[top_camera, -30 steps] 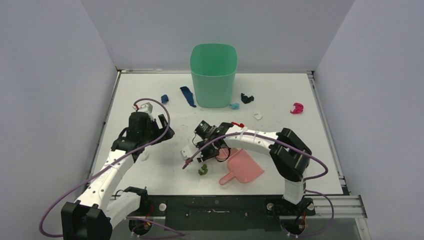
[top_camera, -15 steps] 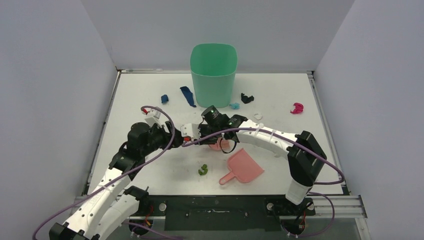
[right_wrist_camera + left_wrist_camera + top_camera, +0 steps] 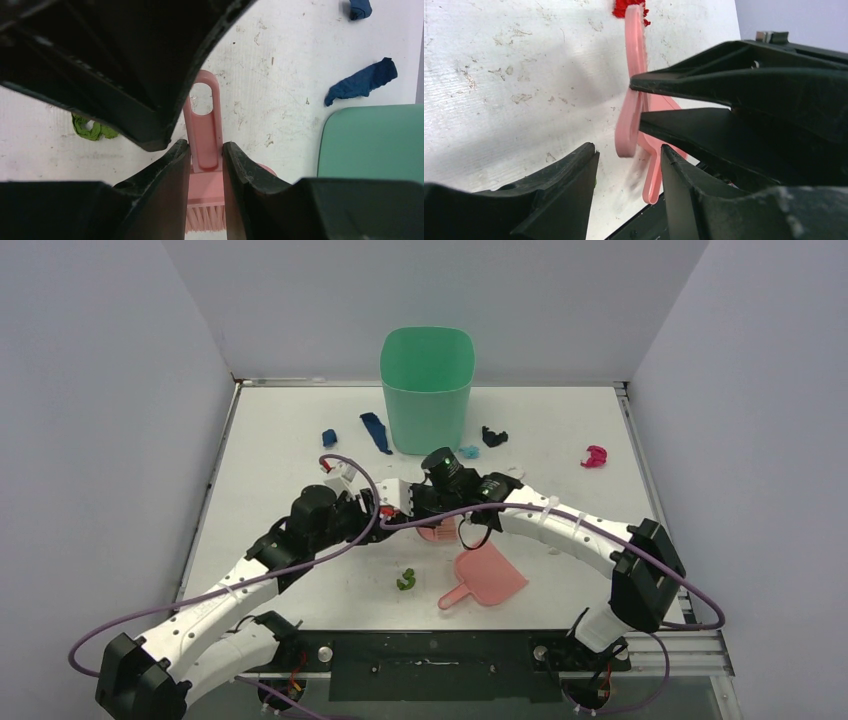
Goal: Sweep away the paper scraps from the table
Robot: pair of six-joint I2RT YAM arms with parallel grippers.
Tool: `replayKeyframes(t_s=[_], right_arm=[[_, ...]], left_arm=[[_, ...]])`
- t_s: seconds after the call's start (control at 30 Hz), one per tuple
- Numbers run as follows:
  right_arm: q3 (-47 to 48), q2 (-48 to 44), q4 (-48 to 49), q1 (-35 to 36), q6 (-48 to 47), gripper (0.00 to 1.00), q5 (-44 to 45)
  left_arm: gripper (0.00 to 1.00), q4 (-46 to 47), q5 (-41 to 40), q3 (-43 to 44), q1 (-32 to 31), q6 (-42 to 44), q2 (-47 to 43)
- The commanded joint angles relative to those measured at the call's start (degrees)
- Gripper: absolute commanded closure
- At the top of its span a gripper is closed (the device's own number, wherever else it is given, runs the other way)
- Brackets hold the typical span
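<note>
My right gripper (image 3: 410, 506) (image 3: 206, 150) is shut on the handle of the pink hand brush (image 3: 202, 125), whose bristles (image 3: 437, 532) hang well above the table (image 3: 280, 420). My left gripper (image 3: 380, 508) (image 3: 629, 165) faces it from the left, open, and the handle's free end (image 3: 628, 142) sits at its fingertips, untouched. The pink dustpan (image 3: 490, 575) lies near the front. Paper scraps lie about: green (image 3: 406, 580) (image 3: 92, 129), two dark blue (image 3: 376, 432) (image 3: 329, 437), black (image 3: 493, 436), light blue (image 3: 469, 452), magenta (image 3: 594, 456), red (image 3: 625, 7).
A tall green bin (image 3: 427, 390) (image 3: 372, 145) stands at the back middle of the table. Grey walls close in the left, back and right sides. Purple cables loop off both arms over the table's middle.
The right arm has lifted the brush from beside the dustpan. The left arm has swung right to meet the handle, and its jaws have narrowed.
</note>
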Motion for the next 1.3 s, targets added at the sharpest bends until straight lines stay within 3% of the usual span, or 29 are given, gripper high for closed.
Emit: replayKeyframes(t_s=[0.0,0.3,0.67,0.77,0.9,1.0,1.07,1.17,1.27], right_arm=[[-1.8,-4.5,3.0,-0.4,0.6,0.95,-3.1],[-4.2,-7.1,3.2,-1.5,0.9,0.95,-6.7],[-5.3,-8.4,3.9,-2.1,0.7,0.95,-6.4],[-5.5,-8.4,4.3,-2.1,1.0,0.95,-6.6],[-6.1,-8.4,4.7,-2.1,0.8,0.95,-6.1],[-7.0,-8.6,5.5,-2.2,1.1,0.93,-5.8],[-7.5,-9.1,5.9,-2.7,2.0,0.81,-6.3],[-7.2,-10.8,4.8,-4.4,3.9,0.52,-9.3],[-3.4,-12.2,-2.3,-6.0,2.6,0.26,-13.5]], left_arm=[[0.54,4.3,-2.5,3.0,-0.6,-1.1,0.9],[0.54,8.0,-4.6,1.4,-0.6,-2.8,0.5],[0.66,8.7,-3.2,2.8,-2.2,-2.6,5.1],[0.76,10.7,-3.1,3.1,-2.1,-1.6,6.0],[0.95,10.7,-0.1,4.4,-2.2,-0.8,7.8],[1.0,9.7,0.2,4.8,-2.2,-0.4,7.7],[1.0,7.6,-0.3,5.2,-2.2,0.8,6.8],[1.0,4.3,-0.2,6.9,-2.2,4.5,5.3],[1.0,0.6,4.7,9.8,-2.2,11.5,4.1]])
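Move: The pink brush is already in the right hand, pinched where handle meets head, some 15 cm above the table, its free handle end pointing left. For the half-open left fingers that end is about 2 cm ahead and 2 cm right, nearly level. The left fingers lie some 6 cm left and 2 cm back of the right hand; from that hand the green scrap is 8 cm back and 3 cm left, the dustpan 8 cm back and 14 cm right. The left hand works its open fingers over the free end of the brush handle, going about 2 cm forward and then 2 cm to the right, and shuts them to pinch it. The right hand meanwhile, still holding the brush, eases about 2 cm back and 2 cm right, then opens its fingers late and lets go while just starting to draw off rightward. ##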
